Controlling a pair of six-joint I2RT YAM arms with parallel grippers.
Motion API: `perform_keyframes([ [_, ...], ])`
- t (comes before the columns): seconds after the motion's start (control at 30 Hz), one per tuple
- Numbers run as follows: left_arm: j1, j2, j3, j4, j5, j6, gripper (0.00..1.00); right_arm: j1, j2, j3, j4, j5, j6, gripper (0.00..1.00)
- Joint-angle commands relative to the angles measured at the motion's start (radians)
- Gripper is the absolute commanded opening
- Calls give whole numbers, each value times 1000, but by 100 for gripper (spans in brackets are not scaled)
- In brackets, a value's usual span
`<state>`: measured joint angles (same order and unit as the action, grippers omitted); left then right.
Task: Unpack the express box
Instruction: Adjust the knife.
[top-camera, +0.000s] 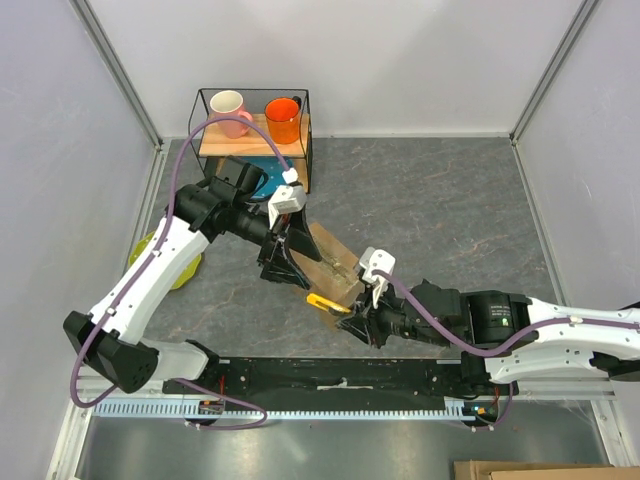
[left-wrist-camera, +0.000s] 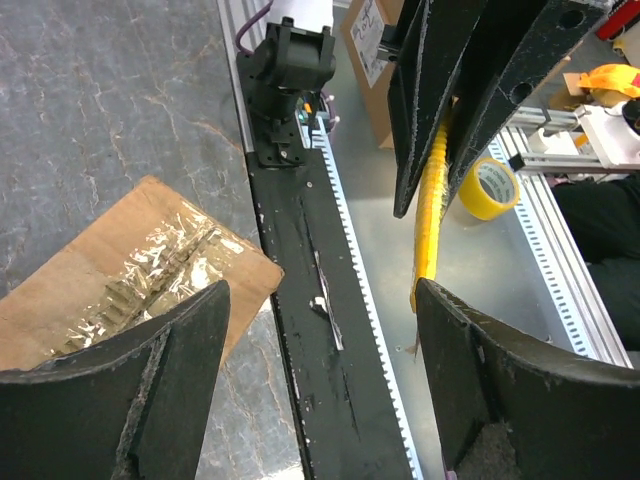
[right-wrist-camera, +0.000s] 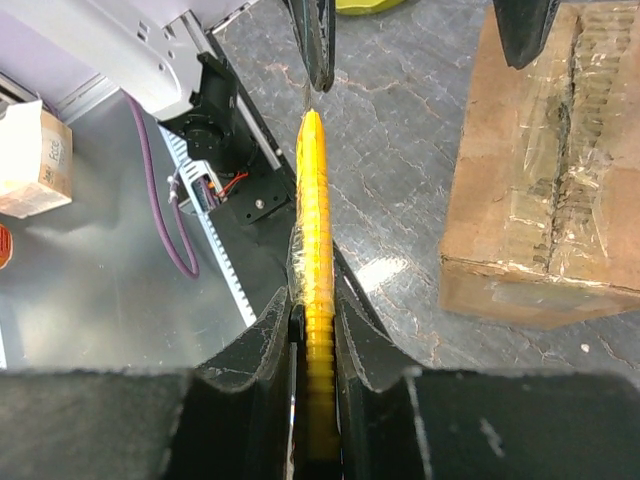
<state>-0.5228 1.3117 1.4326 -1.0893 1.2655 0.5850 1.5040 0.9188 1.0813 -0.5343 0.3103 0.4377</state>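
Observation:
The express box (top-camera: 330, 262) is a brown cardboard carton lying on the grey table, with crinkled clear tape along its top seam (right-wrist-camera: 560, 150). My left gripper (top-camera: 285, 262) hangs open at the box's left end with nothing between its fingers (left-wrist-camera: 150, 390); the box's corner (left-wrist-camera: 120, 270) shows to its right. My right gripper (top-camera: 356, 322) is shut on a yellow utility knife (right-wrist-camera: 316, 220), which points out over the table in front of the box. The knife's tip (top-camera: 322, 302) lies near the box's front corner. In the left wrist view, the knife (left-wrist-camera: 431, 210) hangs from the right gripper's fingers.
A black wire rack (top-camera: 304, 140) at the back holds a pink-and-white mug (top-camera: 229, 108) and an orange mug (top-camera: 283, 118). A yellow-green plate (top-camera: 150, 250) lies under the left arm. A black rail (top-camera: 330, 378) runs along the near edge. A yellow tape roll (left-wrist-camera: 487, 185) sits beyond it.

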Motion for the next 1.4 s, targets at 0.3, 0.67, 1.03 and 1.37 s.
perform_keyframes([
  [0.3,37,18,133,-148,73,139,82,4,64,100,-101,-37,-59,0],
  [0.67,-8,14,78,-293,15,263,83,5,95,207,-105,72,-143,0],
  [1.03,-17,0,88,-262,-18,237,57,5,137,236,-116,65,-151,0],
  [1.37,-83,43,78,-357,-2,300,12,4,158,273,-43,99,-189,0],
])
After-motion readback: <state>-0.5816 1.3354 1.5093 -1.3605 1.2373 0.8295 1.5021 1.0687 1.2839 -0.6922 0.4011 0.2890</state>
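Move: The knife sticks out from the right gripper towards the left one. Its middle is about 7 cm back and 6 cm right of the open left hand, at roughly its height, and some 2 cm ahead and 4 cm left of the right hand. The left gripper is about 9 cm ahead and 10 cm left of the right hand. The box lies below, its middle around 8 cm ahead, 3 cm right and 20 cm under the left hand. The knife, still gripped in the right hand, first dips slightly back, then goes forward and up, ending about 2 cm farther forward as that wrist tilts by some 15 degrees. The left hand bobs up and down by about 2 cm and backs some 3 cm onto the knife's free end. Its wide-open fingers then close late and pinch that end. ##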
